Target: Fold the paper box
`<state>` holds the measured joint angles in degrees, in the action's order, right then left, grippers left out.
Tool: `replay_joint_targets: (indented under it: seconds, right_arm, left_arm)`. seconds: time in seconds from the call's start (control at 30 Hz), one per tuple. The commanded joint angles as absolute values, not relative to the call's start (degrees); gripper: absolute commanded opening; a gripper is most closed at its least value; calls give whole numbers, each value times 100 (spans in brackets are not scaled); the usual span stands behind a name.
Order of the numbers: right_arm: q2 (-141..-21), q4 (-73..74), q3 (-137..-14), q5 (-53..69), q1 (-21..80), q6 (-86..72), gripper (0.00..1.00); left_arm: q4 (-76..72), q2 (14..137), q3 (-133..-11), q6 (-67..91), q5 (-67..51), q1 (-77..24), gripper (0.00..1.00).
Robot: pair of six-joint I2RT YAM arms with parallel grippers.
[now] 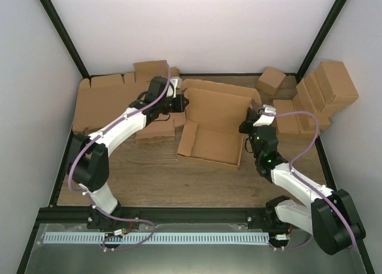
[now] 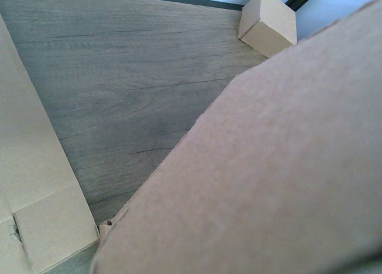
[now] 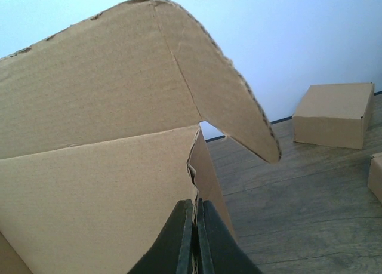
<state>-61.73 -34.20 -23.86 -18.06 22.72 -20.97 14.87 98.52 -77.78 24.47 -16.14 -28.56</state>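
Note:
The paper box (image 1: pixel 212 131) lies half folded in the middle of the table, its lid panel raised at the back and a side flap spread out at the front left. My left gripper (image 1: pixel 181 102) is at the box's rear left corner. In the left wrist view a blurred cardboard panel (image 2: pixel 268 166) of the box covers the fingers, so they are hidden. My right gripper (image 1: pixel 251 120) is at the box's right wall. The right wrist view shows the right gripper (image 3: pixel 196 238) shut on the upright edge of the box (image 3: pixel 95 184), with a rounded flap curling above it.
A pile of flat cardboard blanks (image 1: pixel 104 104) lies at the back left, seen too as flat blanks (image 2: pixel 30 184). Ready-made small boxes (image 1: pixel 322 95) are stacked at the back right. One small box (image 1: pixel 271 80) stands alone by the back wall, the same small box (image 3: pixel 334 116) beside the right gripper.

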Motion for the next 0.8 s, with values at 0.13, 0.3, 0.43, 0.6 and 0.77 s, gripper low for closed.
replay_joint_targets:
  seconds: [0.13,0.3,0.43,0.6,0.77]
  right_arm:
    - [-6216,-2074,-2078,-1415,2767,-2660,1]
    - [-6035,-1702,-1940,-1508,2956,-2906,1]
    - [-5824,-1417,-1725,-1467,2970,-3160,1]
    - [-5629,-1066,-1636,-1304,2986,-3410,1]
    - [-5430,-945,-1603,-1341,2997,-3332,1]
  left_arm:
    - [1425,9600,-6667,2563,-1859,-2978,4]
    - [1411,9425,-6164,2373,-1575,-3013,4]
    - [1296,9308,-5761,2338,-1492,-3040,4]
    - [1117,9174,-5359,2338,-1393,-3047,4]
    - [1090,9094,-5353,2336,-1444,-3066,6]
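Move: My two closed hands hold the upright lid panel near its side edges. The tray that the lid comes down over has its middle about 6 cm back, 9 cm right and 17 cm below my left hand. From my right hand it is roughly level in reach, 13 cm left and 19 cm down. The flat cardboard stack is centred some 10 cm ahead and 23 cm left of my left hand, 20 cm lower. The nearest stacked carton is about 7 cm ahead and 14 cm right of my right hand, 18 cm lower. Keeping both pinches on the lid's sides, I draw the lid back towards me and down over the tray with both hands together. I ease back first, then drop faster near the end, about 5 cm down in all and nearly as far back, drifting some 2 cm left. My right wrist tips its fingers about 10 degrees down; my left barely turns. ##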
